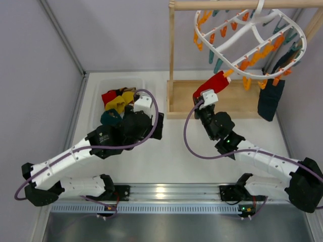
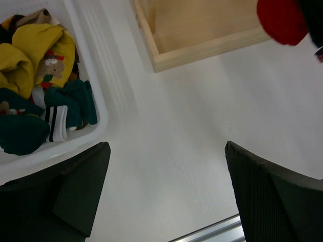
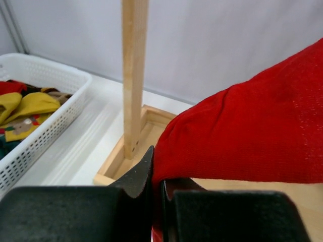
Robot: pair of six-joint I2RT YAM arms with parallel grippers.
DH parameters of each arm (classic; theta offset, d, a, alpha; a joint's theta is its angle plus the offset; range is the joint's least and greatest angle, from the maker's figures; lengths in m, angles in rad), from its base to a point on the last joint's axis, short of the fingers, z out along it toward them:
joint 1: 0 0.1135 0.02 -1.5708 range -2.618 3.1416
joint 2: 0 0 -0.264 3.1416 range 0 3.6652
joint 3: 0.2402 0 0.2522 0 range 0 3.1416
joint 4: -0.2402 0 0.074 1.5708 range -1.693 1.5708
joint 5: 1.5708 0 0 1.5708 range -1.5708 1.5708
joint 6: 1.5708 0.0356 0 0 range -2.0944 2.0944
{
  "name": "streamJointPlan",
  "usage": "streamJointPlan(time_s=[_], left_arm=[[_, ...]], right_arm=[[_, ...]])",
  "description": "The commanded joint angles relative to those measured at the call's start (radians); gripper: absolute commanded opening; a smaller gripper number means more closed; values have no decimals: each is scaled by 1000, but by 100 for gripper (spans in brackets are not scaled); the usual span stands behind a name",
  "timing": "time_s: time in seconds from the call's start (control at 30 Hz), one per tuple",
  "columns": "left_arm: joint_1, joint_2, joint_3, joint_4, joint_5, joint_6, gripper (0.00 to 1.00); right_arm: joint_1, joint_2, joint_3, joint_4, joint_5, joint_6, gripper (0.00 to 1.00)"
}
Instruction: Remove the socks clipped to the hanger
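The white oval hanger (image 1: pixel 252 40) with orange and teal clips hangs tilted from the wooden rod. A red sock (image 1: pixel 212 84) stretches down-left from one of its orange clips. My right gripper (image 1: pixel 206 97) is shut on that sock's lower end. In the right wrist view the red sock (image 3: pixel 242 136) is pinched between the closed fingers of the right gripper (image 3: pixel 157 176). A dark navy sock (image 1: pixel 270 100) hangs from the hanger's right side. My left gripper (image 2: pixel 166 186) stands wide open and holds nothing, high over bare table beside the basket.
A white basket (image 1: pixel 96 93) at the left holds loose yellow, red and teal socks (image 2: pixel 30 55). The wooden stand has a post (image 1: pixel 171 55), a top rod (image 1: pixel 242 5) and a tray base (image 1: pixel 242 98) under the hanger. Walls close in on the left and right.
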Motion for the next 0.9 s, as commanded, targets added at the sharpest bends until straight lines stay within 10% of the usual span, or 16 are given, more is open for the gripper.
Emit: streamJointPlan(time_s=[0.0, 0.47, 0.87], left_arm=[[2, -4, 106, 16, -52, 20, 99], [2, 284, 723, 16, -213, 307, 99], [11, 539, 1010, 16, -24, 418, 99]], right_arm=[[91, 50, 79, 0, 115, -67, 0], [252, 250, 318, -85, 364, -134, 0], [254, 256, 197, 46, 437, -131, 1]])
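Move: The red sock is stretched slantwise between a clip and the right fingers, which already pinch its lower end. Its middle lies about 13 cm ahead of the left hand, 22 cm to its right and 6 cm higher. The orange clip is some 3 cm beyond the sock's middle, 5 cm right of it and 6 cm above; a dark sock hangs 18 cm right of it. From the right hand, the red sock's middle is 3 cm ahead, 6 cm right, 5 cm up. Open left hand rises about 21 cm, also forward-right, towards the red sock; right keeps pinching, drawing left 5 cm. ##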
